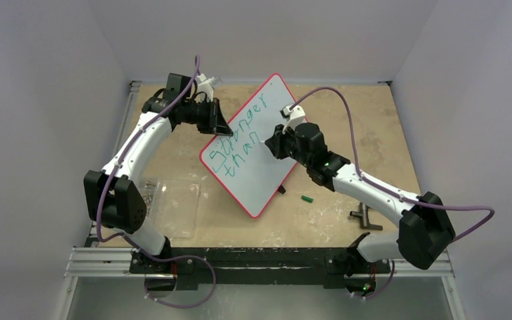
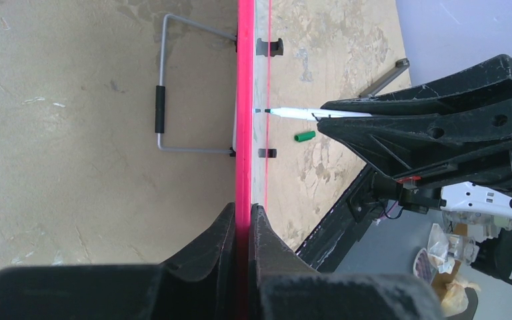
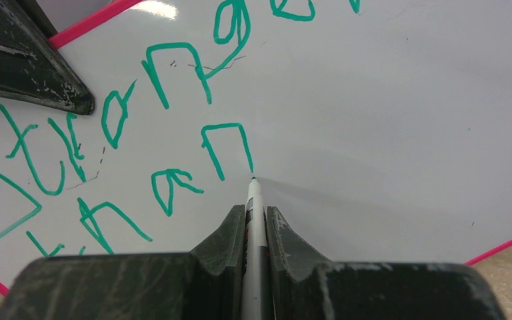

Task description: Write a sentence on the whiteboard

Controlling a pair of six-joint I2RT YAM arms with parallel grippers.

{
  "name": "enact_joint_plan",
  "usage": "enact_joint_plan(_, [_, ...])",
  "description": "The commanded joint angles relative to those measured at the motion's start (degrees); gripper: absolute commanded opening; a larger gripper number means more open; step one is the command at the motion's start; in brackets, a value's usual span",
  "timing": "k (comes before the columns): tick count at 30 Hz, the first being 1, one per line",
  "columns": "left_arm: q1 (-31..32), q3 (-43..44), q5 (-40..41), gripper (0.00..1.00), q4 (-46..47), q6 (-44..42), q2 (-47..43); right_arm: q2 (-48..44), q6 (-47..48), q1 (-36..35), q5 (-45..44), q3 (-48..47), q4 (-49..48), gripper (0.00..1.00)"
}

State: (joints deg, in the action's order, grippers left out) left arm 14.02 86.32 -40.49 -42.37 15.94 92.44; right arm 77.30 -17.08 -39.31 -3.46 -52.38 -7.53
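Observation:
The whiteboard (image 1: 277, 107), white with a red rim, stands tilted mid-table. Green letters of the sentence (image 1: 237, 150) read "Stronger than" in two lines, close up in the right wrist view (image 3: 167, 73). My left gripper (image 1: 221, 127) is shut on the board's red rim (image 2: 244, 100), its jaws (image 2: 243, 217) pinching the edge. My right gripper (image 3: 256, 217) is shut on a white marker (image 3: 255, 200). The marker's tip meets the board at the foot of the "n" in "than". The left wrist view shows the marker (image 2: 293, 113) side-on.
A green marker cap (image 1: 307, 199) lies on the table right of the board. A clear plastic sheet (image 1: 177, 207) lies front left. A dark metal piece (image 1: 363, 217) sits front right. A wire stand (image 2: 163, 107) props the board from behind.

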Motion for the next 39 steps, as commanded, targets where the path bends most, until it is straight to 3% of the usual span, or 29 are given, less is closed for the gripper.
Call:
enact_joint_plan(1, [-0.13,0.33,1.32,0.00,2.12,0.14,-3.56,-3.55,-0.62,0.07,-0.19,-0.29,0.44,0.00])
enact_joint_plan(26, [-0.13,0.34,2.24,0.00,1.94,-0.13,-3.71,-10.87,1.35,0.07,3.29,2.97,3.29,0.00])
enact_joint_plan(39, [-0.14,0.34,2.55,0.00,1.90,-0.21,-3.84,-14.16,1.60,-1.85,11.34,7.16,3.52,0.00])
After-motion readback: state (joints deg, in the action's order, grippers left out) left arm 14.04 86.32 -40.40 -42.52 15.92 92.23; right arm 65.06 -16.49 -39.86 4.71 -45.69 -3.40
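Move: The right gripper holds the marker, its tip at the foot of the last "n". The blank start of a third line, under the "t" of "than", lies about 7 cm back, 8 cm left and 5 below that hand. The finished "n" is some 4 cm ahead and 3 cm left, level with it; the board edge pinched by the left gripper lies 3 cm ahead, 11 cm left, 3 above. From the left hand the blank is 10 cm back, 3 right, 8 below. The marker tip comes off the whiteboard at the foot of the "n" as the right hand rises nearly 3 cm, easing back and slightly right. It then draws back, about 5.5 cm in all, sinking over the last stretch and swinging some 10 degrees counter-clockwise towards the blank below "than", marker still gripped. The left gripper keeps pinching the board's edge, motionless. ##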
